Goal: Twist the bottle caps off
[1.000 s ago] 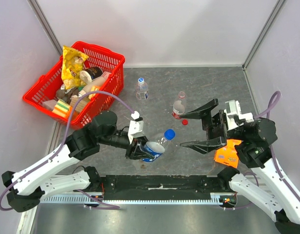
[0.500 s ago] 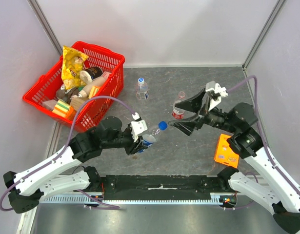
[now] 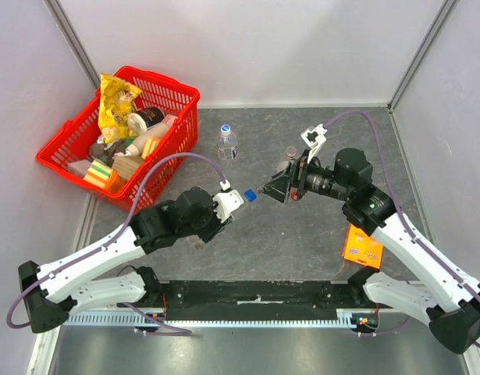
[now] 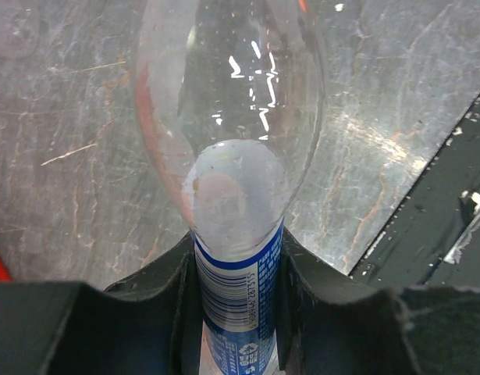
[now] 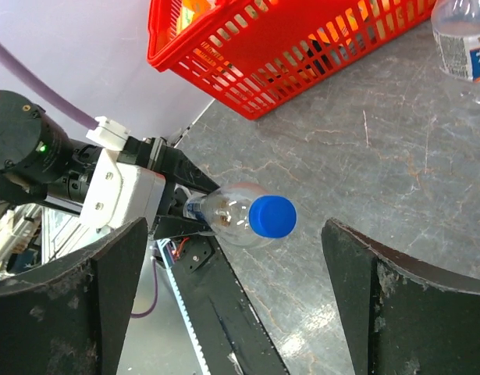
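My left gripper is shut on the blue-labelled bottle, gripping it at the label and holding it off the table. The neck points toward the right arm. Its blue cap is on. My right gripper is open, just right of that cap and facing it; the cap lies just beyond the tips of the wide-spread fingers without touching them. A pale-labelled bottle with a white and blue cap stands further back. The red-labelled bottle stands uncapped, partly hidden behind my right gripper.
A red basket full of snacks sits at the back left. An orange packet lies near the right arm's base. Grey walls close the table on three sides, and a black rail runs along the near edge.
The left arm has lowered the blue-labelled bottle and kept its neck pointing toward the right. The right gripper, still open, has travelled left from the table's right side up to the blue cap.
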`<state>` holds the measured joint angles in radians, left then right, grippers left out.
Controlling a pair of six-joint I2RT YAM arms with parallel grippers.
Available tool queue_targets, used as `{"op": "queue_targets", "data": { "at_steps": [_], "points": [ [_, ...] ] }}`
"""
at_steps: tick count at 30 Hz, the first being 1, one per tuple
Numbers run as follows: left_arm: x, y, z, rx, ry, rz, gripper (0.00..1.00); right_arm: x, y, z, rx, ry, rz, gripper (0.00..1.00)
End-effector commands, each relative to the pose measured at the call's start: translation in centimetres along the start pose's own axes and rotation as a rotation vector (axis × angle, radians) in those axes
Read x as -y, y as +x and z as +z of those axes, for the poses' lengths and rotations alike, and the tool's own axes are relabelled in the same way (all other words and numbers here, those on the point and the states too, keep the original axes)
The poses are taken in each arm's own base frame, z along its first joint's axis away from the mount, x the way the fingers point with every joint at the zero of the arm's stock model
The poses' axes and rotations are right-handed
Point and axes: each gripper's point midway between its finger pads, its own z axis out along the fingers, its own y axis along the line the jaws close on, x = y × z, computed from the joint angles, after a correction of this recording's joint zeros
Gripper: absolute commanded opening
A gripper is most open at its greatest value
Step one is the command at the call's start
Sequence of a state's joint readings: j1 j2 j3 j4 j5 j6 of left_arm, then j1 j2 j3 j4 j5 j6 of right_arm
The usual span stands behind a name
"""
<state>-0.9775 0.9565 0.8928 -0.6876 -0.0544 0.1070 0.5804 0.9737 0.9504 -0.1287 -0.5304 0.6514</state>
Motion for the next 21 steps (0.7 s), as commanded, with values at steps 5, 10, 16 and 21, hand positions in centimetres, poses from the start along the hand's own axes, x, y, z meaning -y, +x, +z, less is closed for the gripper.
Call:
{"op": "queue_targets", "data": {
  "at_steps": [5, 10, 16, 21],
  "points": [
    [-1.8, -0.3, -0.4, 0.022, -0.103, 0.016, 0.11, 1.4, 1.6, 1.9, -0.069, 0.019, 0.131, 0.91],
    [-1.8, -0.2, -0.1, 0.009, -0.106, 0.020, 0.11, 2.1, 2.8, 2.8, -0.097, 0.002, 0.187, 0.86],
    [-1.6, 0.1, 0.3, -0.007, -0.094, 0.021, 0.11, 2.6, 3.5, 4.0, -0.114, -0.025, 0.230, 0.77],
    [-1.3, 0.1, 0.4, -0.007, -0.080, 0.029, 0.10, 3.0, 3.9, 4.7, -0.125, -0.030, 0.247, 0.68]
  ]
}}
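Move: The blue cap, still on the bottle in the left hand, lies about 6 cm below the open right fingers, 4 cm to their left and 2 cm ahead. From the left hand's grip, the cap is some 6 cm ahead, 6 cm right and 9 cm up. The red-label bottle stands about 16 cm ahead of the right hand, 4 cm to its right and 22 cm lower; the loose red cap lies 12 cm ahead, 6 cm right and 31 cm below. Mostly downward, by some 6.5 cm, and drifting about 3 cm left and 2 cm forward, the right hand sinks to the blue cap. It tips about 15 degrees, its forward side going down, while the fingers narrow by roughly a quarter without showing a grip on the cap yet. The left hand keeps its hold on the bottle, easing just over 1 cm forward and 1 cm left before it steadies. ##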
